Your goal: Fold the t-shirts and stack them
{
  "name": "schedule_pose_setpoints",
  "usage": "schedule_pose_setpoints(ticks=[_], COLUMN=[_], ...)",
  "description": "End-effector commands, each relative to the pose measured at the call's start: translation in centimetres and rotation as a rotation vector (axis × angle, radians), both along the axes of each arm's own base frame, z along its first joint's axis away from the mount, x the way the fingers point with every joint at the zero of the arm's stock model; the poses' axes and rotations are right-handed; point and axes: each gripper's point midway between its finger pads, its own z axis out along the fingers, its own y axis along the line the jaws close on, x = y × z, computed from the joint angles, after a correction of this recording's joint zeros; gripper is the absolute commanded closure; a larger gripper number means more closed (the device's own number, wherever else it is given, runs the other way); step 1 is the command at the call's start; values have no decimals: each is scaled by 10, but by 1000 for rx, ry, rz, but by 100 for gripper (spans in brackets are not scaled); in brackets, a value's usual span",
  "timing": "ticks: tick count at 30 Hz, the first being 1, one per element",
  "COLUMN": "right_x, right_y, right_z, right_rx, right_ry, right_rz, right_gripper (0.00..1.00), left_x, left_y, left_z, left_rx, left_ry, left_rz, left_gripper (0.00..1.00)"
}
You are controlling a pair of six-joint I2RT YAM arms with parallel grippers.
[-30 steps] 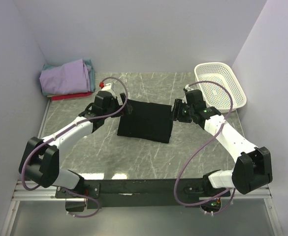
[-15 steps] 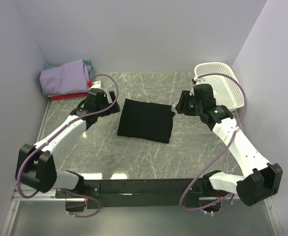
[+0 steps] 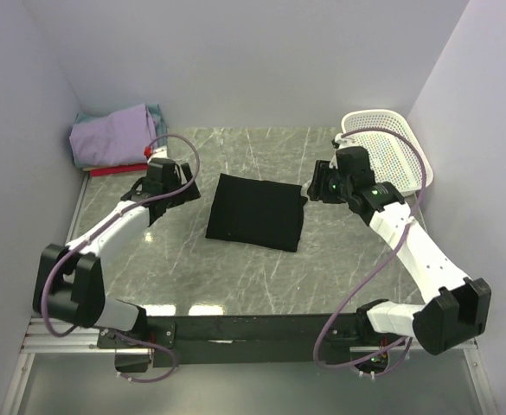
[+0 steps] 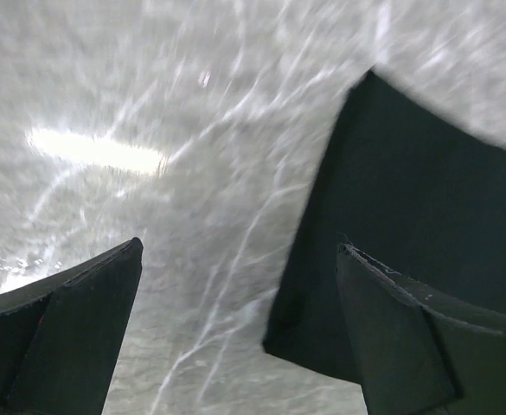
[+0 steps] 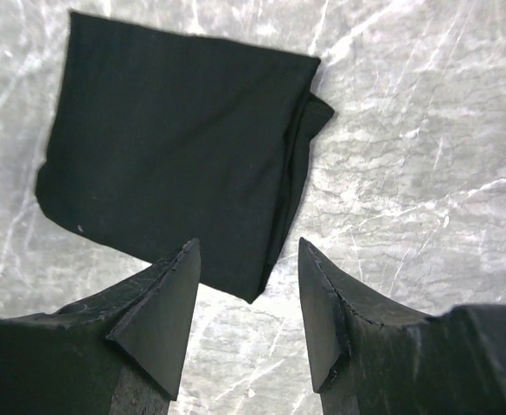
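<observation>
A black t-shirt (image 3: 257,212) lies folded in a flat rectangle in the middle of the table, also seen in the right wrist view (image 5: 175,147) and in the left wrist view (image 4: 408,190). My left gripper (image 3: 186,190) (image 4: 240,245) hovers just left of the shirt's left edge, wide open and holding nothing. To the shirt's right, near its far right corner, my right gripper (image 3: 311,190) (image 5: 248,242) is open and holds nothing. At the back left lies a stack of folded t-shirts: lavender (image 3: 114,134) on top, teal (image 3: 156,112) behind, red (image 3: 118,170) beneath.
A white mesh basket (image 3: 387,156) stands at the back right, close behind my right wrist. White walls close in the left, back and right sides. Grey marbled tabletop (image 3: 261,277) stretches between the shirt and the arm bases.
Both grippers have drawn back from the black shirt's far edge, the left toward the stack, the right toward the basket. The shirt now lies flat, untouched.
</observation>
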Motion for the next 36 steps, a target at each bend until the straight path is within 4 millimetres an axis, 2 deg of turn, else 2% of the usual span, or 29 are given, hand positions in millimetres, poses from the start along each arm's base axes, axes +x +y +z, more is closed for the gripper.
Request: schedule_pose_setpoints(ticks=[1, 8, 14, 18, 20, 25, 26, 30, 32, 36], right_x=[8, 9, 10, 10, 10, 10, 10, 11, 11, 10], right_y=[3, 5, 5, 7, 8, 6, 6, 6, 5, 6], right_z=[-1, -11, -22, -28, -30, -34, -34, -38, -40, -43], right_rx=[-12, -29, -37, -33, -34, -44, -42, -51, -54, -54], right_ry=[-7, 24, 50, 64, 70, 80, 78, 89, 91, 99], right_rz=[32, 51, 54, 59, 62, 56, 57, 59, 56, 59], right_gripper=[44, 44, 44, 44, 44, 44, 44, 44, 44, 44], left_x=[7, 13, 14, 10, 15, 6, -1, -13, -26, -42], left_y=[-11, -22, -37, -52, -65, -89, -98, -126, -144, -173], left_z=[-27, -73, -76, -94, -89, -109, -114, -109, -107, -117], left_rx=[-53, -60, -114, -162, -218, -319, -367, -500, -552, -546], left_ry=[39, 128, 120, 168, 139, 195, 228, 198, 214, 269], left_rz=[-61, -128, -192, -263, -311, -419, -459, -567, -640, -736], left_gripper=[0, 0, 1, 1, 1, 1, 0, 2, 2, 2])
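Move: The folded black t-shirt lies flat, its middle about 21 cm to the right of my open left hand, 2 cm nearer me and 13 cm below. The stack of folded shirts is 17 cm ahead of that hand and 20 cm to its left. From my right hand, the black t-shirt is 15 cm left, 3 cm ahead and 20 cm below; the white basket stands roughly 20 cm ahead and 23 cm right. I drop my left hand some 9 cm towards the table beside the black t-shirt, then sweep it about 14 cm right, ever faster, in over the left part of the t-shirt. As it sweeps I turn it some 35 degrees clockwise and dip its left side, fingers staying wide open, the left finger coming up to the t-shirt's left edge. My right hand sinks about 4 cm, still clear above the right edge. ##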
